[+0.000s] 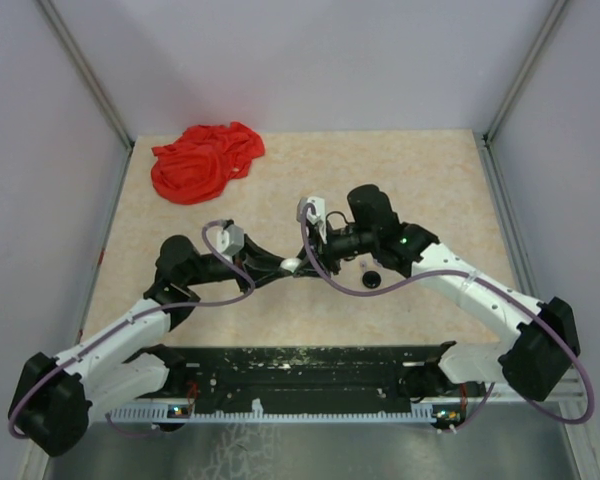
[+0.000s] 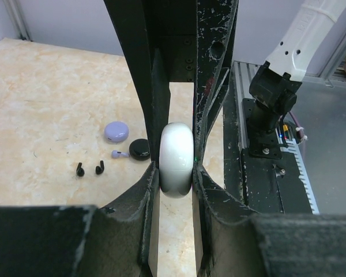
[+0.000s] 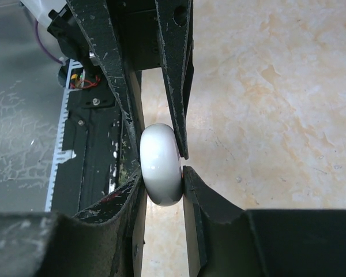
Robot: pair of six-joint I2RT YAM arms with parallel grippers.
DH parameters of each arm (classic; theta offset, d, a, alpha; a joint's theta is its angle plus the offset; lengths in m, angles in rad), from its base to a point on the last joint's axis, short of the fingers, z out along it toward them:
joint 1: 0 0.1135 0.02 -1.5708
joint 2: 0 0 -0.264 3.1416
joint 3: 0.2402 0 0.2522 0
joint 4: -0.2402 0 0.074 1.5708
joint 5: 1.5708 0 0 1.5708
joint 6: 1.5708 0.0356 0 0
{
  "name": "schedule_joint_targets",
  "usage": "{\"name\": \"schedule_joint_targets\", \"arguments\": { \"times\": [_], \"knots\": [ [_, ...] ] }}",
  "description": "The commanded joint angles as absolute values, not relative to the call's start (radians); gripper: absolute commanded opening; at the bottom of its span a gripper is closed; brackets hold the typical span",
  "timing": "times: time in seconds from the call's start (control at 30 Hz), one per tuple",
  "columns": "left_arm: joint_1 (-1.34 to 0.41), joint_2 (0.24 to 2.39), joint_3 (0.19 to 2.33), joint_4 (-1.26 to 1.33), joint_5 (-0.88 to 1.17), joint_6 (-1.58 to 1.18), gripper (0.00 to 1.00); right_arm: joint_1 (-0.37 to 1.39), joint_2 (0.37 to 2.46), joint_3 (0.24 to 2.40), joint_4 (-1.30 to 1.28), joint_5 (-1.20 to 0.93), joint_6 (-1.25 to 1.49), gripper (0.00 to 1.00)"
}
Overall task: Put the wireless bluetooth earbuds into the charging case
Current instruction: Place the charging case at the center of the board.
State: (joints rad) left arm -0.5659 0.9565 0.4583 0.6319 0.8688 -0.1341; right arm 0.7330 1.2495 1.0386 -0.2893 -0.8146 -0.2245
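Observation:
A white round charging case (image 2: 177, 144) is held on edge above the table between both arms. My left gripper (image 2: 176, 168) is shut on its lower part, with the right arm's fingers (image 2: 210, 86) reaching onto it from the far side. My right gripper (image 3: 161, 172) presses both flat sides of the same white case (image 3: 158, 150). In the top view the two grippers meet at the case (image 1: 292, 264). On the table lie two black earbuds (image 2: 79, 169), a lavender earbud (image 2: 120, 154), a lavender case (image 2: 116, 131) and a black case (image 2: 140, 149). No white earbud shows.
A crumpled red cloth (image 1: 205, 160) lies at the table's back left. The black mounting rail (image 1: 300, 365) runs along the near edge between the arm bases. Pale walls close in the back and both sides.

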Motion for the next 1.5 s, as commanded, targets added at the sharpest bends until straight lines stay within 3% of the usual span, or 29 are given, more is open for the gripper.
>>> {"name": "schedule_joint_targets", "arguments": {
  "times": [0.0, 0.23, 0.27, 0.3, 0.33, 0.5, 0.73, 1.17, 1.33, 1.47],
  "knots": [
    [-0.565, 0.937, 0.504, 0.566, 0.825, -0.093, 0.06, 0.737, 1.25, 1.098, -0.276, -0.82, -0.22, 0.1],
    [-0.565, 0.89, 0.543, 0.353, 0.669, 0.01, 0.4, 0.685, 1.25, 1.082, -0.222, -0.757, -0.123, 0.04],
    [-0.565, 0.882, 0.554, 0.314, 0.628, 0.028, 0.56, 0.674, 1.255, 1.081, -0.222, -0.745, -0.111, 0.03],
    [-0.565, 0.875, 0.565, 0.276, 0.59, 0.046, 0.64, 0.661, 1.262, 1.081, -0.222, -0.738, -0.097, 0.03],
    [-0.564, 0.867, 0.574, 0.239, 0.552, 0.067, 0.66, 0.649, 1.274, 1.08, -0.218, -0.724, -0.076, 0.02],
    [-0.564, 0.826, 0.596, 0.129, 0.352, 0.13, 0.69, 0.534, 1.335, 1.057, -0.162, -0.65, 0.085, 0.02],
    [-0.565, 0.798, 0.602, 0.086, 0.098, 0.103, 0.82, 0.296, 1.48, 1.023, -0.088, -0.569, 0.322, 0.0],
    [-0.563, 0.819, 0.64, 0.032, 0.12, 0.078, 0.86, 0.024, 1.782, 1.038, -0.05, -0.482, 0.468, 0.02],
    [-0.564, 0.831, 0.651, 0.017, 0.134, 0.077, 0.87, -0.027, 1.843, 1.04, -0.078, -0.471, 0.478, 0.12],
    [-0.563, 0.841, 0.659, 0.005, 0.143, 0.08, 0.87, -0.037, 1.837, 1.031, -0.11, -0.421, 0.476, 0.34]
  ]
}}
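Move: Both hands still grip the white charging case between them, its middle roughly at each hand's point. The free table spot it goes to lies about 23 cm ahead, 23 cm right and 22 cm below the right hand, and some 24 cm ahead and 25 cm right of the left. From the right hand, the purple case is about 13 cm ahead and 23 right, the black case 6 ahead and 20 right, the black earbuds 15 ahead and 13 right, all about 22 below. Left hand opens, withdrawing forward-left; right carries the white case 20-odd cm each forward, right and down, beyond purple case. ##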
